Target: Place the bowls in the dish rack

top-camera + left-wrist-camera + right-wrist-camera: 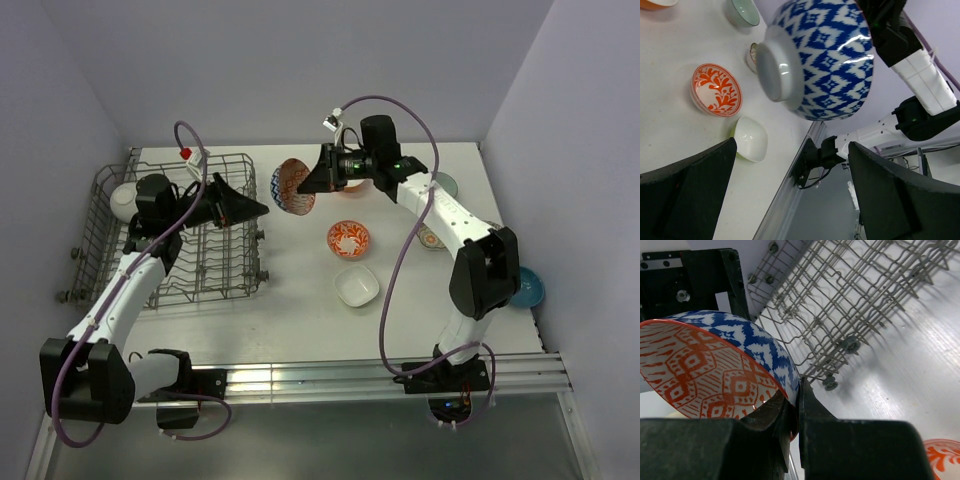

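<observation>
My right gripper (797,410) is shut on the rim of a bowl (720,370) that is blue-patterned outside and orange-patterned inside. It holds the bowl tilted in the air just right of the dish rack (215,265). In the top view the bowl (292,187) hangs between both grippers. My left gripper (252,212) reaches over the rack's right side, open, with nothing between its fingers (690,190). The bowl's white foot (777,70) faces it at a short distance. A white bowl (125,198) sits in the rack's far left corner.
On the table lie a red-orange patterned bowl (348,239), a square white bowl (357,286), a scalloped bowl (432,238), a pale green bowl (444,185) and an orange bowl (350,186) partly behind my right gripper. A blue bowl (527,288) sits at the right edge.
</observation>
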Controlling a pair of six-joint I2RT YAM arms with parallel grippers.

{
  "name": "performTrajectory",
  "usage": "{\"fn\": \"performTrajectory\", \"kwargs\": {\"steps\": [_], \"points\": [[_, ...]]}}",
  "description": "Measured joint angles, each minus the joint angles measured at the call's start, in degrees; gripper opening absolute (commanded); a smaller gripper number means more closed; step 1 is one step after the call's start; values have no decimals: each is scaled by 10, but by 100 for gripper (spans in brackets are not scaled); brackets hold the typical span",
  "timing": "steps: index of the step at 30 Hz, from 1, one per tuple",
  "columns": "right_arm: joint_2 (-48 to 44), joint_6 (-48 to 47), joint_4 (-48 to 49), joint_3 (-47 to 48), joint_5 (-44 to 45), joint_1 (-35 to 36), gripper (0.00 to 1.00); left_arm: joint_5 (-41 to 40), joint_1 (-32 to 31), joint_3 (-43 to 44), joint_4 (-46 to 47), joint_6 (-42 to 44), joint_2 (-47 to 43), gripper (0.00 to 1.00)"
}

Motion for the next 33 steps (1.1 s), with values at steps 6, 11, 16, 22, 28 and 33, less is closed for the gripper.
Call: {"fn": "performTrajectory", "kwargs": {"steps": [6, 11, 16, 22, 28, 33], "points": [[23, 52, 31, -12, -9, 8, 0, -24, -22, 0, 42, -39, 0, 99], [24, 62, 34, -18, -8, 13, 0, -50, -37, 1, 56, -48, 1, 100], [24, 64, 35, -18, -8, 29, 0, -77, -55, 16, 46, -44, 3, 99], [24, 70, 40, -23, -7, 36, 0, -103, -64, 31, 27, -34, 6, 95], [24, 72, 40, -26, -7, 36, 0, -107, -64, 31, 26, -36, 12, 79], [24, 64, 32, -26, 1, 36, 0, -109, -64, 31, 19, -35, 15, 73]]}}
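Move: The blue-and-red bowl, already gripped by its rim, lies just past the right fingertips: some 3 cm left, 1 cm back and 1 cm up. From the open left hand it is roughly 8 cm right, 4 cm ahead and 3 cm up. From the right hand, about 24 cm lower, the red-patterned bowl is some 9 cm right and 9 back, the square white bowl 11 right and 19 back, the orange-sided bowl 9 right and 5 ahead. The blue-and-red bowl is brought into the left gripper: the right hand keeps its rim pinch, carries it about 3 cm left, sinking 2.5 and drawing slightly back with a small tilt, while the wide-open left hand goes 2.5 cm right, rising and edging forward to meet it. Then the left fingers close by a quarter around the bowl, one on its foot side, the other at the rim side. ##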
